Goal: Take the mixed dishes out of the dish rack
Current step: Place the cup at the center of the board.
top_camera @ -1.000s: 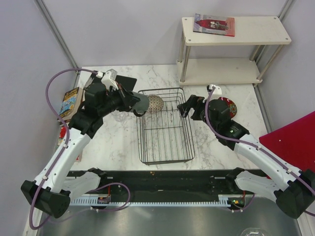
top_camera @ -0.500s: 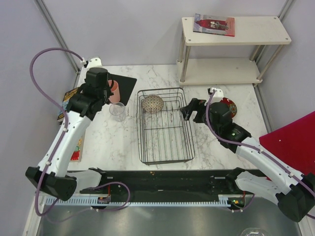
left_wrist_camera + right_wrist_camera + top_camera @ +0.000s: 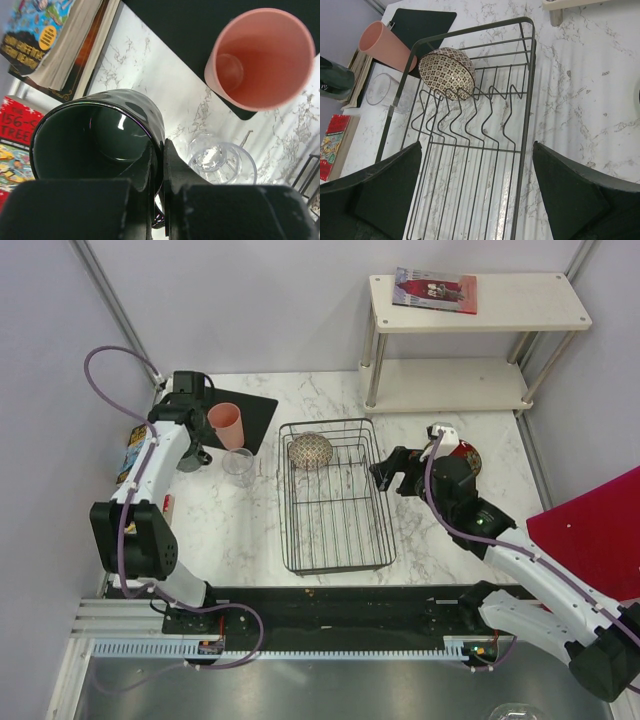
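Observation:
My left gripper (image 3: 162, 165) is shut on the rim of the dark grey mug (image 3: 95, 135), one finger inside and one outside. In the top view the mug (image 3: 190, 456) is at the table's left side, just left of the small clear glass (image 3: 238, 462). The pink cup (image 3: 228, 425) stands on the corner of a black mat (image 3: 258, 406). The black wire dish rack (image 3: 386, 540) holds only the speckled bowl (image 3: 310, 450) at its far end. My right gripper (image 3: 385, 472) is open above the rack's right side (image 3: 525, 90), its fingers empty. The red patterned plate (image 3: 466, 456) lies behind the right arm, partly hidden.
Books (image 3: 45, 40) are stacked at the table's left edge beside the mug. A two-tier white shelf (image 3: 470, 340) with a magazine (image 3: 435, 290) stands at the back right. A red panel (image 3: 590, 530) is at the right edge.
My left arm has swung from the rack's far left corner out to the table's left side, carrying the mug past the glass. The right gripper has shifted slightly toward me.

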`<state>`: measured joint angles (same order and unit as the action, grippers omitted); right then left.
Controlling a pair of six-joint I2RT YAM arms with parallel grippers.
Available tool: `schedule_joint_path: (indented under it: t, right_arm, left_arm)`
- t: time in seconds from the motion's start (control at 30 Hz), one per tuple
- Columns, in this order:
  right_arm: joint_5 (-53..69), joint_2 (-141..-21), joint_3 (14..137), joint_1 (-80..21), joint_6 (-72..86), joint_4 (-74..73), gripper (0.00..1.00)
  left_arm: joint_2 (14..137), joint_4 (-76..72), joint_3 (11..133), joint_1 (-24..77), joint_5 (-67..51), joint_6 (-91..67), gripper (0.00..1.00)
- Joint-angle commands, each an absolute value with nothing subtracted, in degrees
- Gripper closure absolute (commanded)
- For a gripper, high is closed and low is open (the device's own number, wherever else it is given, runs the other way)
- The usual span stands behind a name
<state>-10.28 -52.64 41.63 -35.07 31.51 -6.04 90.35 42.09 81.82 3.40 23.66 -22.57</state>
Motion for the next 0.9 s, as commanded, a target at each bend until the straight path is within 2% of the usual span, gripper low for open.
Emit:
schedule_joint_path:
  t: [0.0,0.3,0.57,0.63,0.67,0.73,0.77,0.87]
  right_arm:
    - [-9.8,-51.6,41.0,-35.2,31.7,-3.9,0.02]
    - [-9.1,-52.9,40.8,-35.2,32.2,-3.8,0.02]
    - [-8.9,-54.5,41.0,-35.3,32.4,-3.5,0.02]
    - [-8.4,-55.1,41.0,-35.2,32.5,-3.2,0.02]
    - [-8.3,-55.3,41.0,-35.2,32.7,-3.2,0.02]
    - [-8.0,-55.5,41.0,-35.2,32.7,-3.1,0.02]
    - [-8.0,-55.7,41.0,-35.2,32.7,-3.2,0.02]
    - [-7.9,-55.6,41.1,-35.2,32.3,-3.2,0.02]
  left_arm:
    - [92.5,36.5,81.2,0.6,17.6,-27.8,0.98]
    - [99.3,29.6,75.8,0.3,14.4,-28.7,0.98]
    - [100.9,28.7,74.9,0.3,17.0,-28.3,0.98]
    - [100.7,29.0,75.1,0.1,17.8,-28.7,0.90]
    - [100.2,29.3,75.1,0.1,17.8,-28.8,0.77]
    - [99.3,29.8,75.1,0.1,18.2,-29.6,0.62]
    - [98.1,29.9,75.1,0.1,18.5,-29.8,0.48]
    - [95.1,31.0,75.1,0.1,19.9,-30.7,0.29]
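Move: The left hand holds the dark cup by its wall; the free spot for it on the marble lies almost straight below, some 14 cm down to the cup's middle, about 2 cm left and 1 cm back. From this hand the clear glass is about 7 cm right and level, the pink cup about 9 cm ahead and 5 cm right, both low. From the right hand the spot is about 40 cm left, 8 cm ahead and 18 cm below. The left hand, still pinching the dark cup's wall, goes quickly almost straight down about 10 cm towards the bare marble beside the clear glass and short of the pink cup, its left side dipping some 10 degrees on the way. It stops and holds low, then opens the fingers from nearly shut to well over half, one left inside the cup and the other outside over the glass side, and lets go of the cup. ##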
